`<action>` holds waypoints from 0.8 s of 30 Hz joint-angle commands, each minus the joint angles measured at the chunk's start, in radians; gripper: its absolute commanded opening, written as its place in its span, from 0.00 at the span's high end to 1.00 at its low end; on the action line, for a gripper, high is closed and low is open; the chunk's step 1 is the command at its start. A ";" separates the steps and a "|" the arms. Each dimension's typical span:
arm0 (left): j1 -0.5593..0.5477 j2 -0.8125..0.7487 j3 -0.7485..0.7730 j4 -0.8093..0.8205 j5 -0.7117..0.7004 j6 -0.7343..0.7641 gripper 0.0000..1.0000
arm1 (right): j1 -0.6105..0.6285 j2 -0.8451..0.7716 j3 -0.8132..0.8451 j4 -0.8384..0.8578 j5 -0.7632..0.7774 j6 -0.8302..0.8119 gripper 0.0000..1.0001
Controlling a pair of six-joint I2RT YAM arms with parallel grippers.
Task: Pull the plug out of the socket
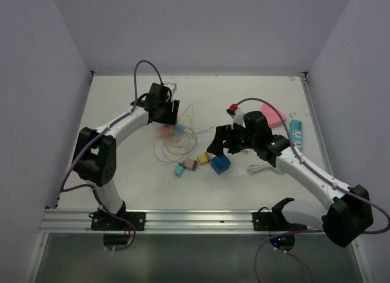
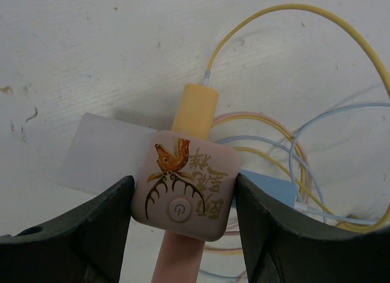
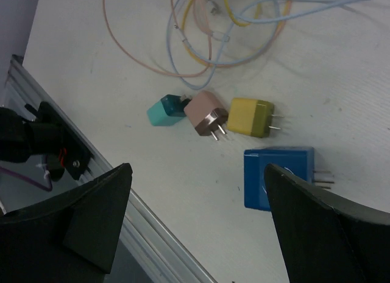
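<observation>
A pink square socket block (image 2: 187, 184) with a deer picture and a power button sits between the fingers of my left gripper (image 2: 183, 204). Both jaws press its sides. A yellow plug (image 2: 196, 108) with a yellow cable is pushed into its far side, and a pink plug (image 2: 177, 258) into its near side. In the top view the left gripper (image 1: 166, 120) is at the back left over the block (image 1: 165, 130). My right gripper (image 3: 196, 173) is open and empty above a blue cube adapter (image 3: 277, 176).
Loose teal (image 3: 166, 108), brown (image 3: 206, 112) and yellow (image 3: 250, 117) adapters lie by the blue cube. Thin coloured cables (image 1: 173, 146) loop mid-table. A pink power strip (image 1: 272, 114) and a teal one (image 1: 297, 132) lie at the right. A metal rail (image 1: 195, 219) runs along the front edge.
</observation>
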 commanded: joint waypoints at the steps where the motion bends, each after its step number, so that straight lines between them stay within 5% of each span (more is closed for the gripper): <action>1: 0.005 -0.143 -0.060 0.040 -0.043 -0.027 1.00 | 0.111 0.091 0.104 0.073 0.063 -0.068 0.07; 15: 0.015 -0.367 -0.292 0.172 -0.006 -0.016 1.00 | 0.219 0.524 0.456 0.122 0.082 -0.178 0.23; 24: 0.021 -0.387 -0.301 0.192 -0.021 -0.028 1.00 | 0.257 0.711 0.603 0.138 0.042 -0.154 0.43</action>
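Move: The blue plug, still in the socket that the left fingers grip, lies about 15 cm ahead of the right hand, 15 cm to its left and 9 cm lower; the socket's middle is some 4 cm left of that plug and 2 cm farther out. On the table, the blue cube sits about 4 cm ahead and 14 cm below the right hand, the loose yellow plug 8 cm ahead and 5 cm left. From the left hand the blue plug is 4 cm right, 1 cm back, 2 cm lower. The open right hand sweeps left about 15 cm and forward some 7.5 cm towards the blue plug, sinking a little late on, while it turns roughly 15 degrees counter-clockwise and its fingers narrow to just over half open, not yet around the plug. The left hand keeps its grip on the socket and brings it back about 6 cm, a little left and up, then holds nearly still with the blue plug's side turned to the incoming fingers. ##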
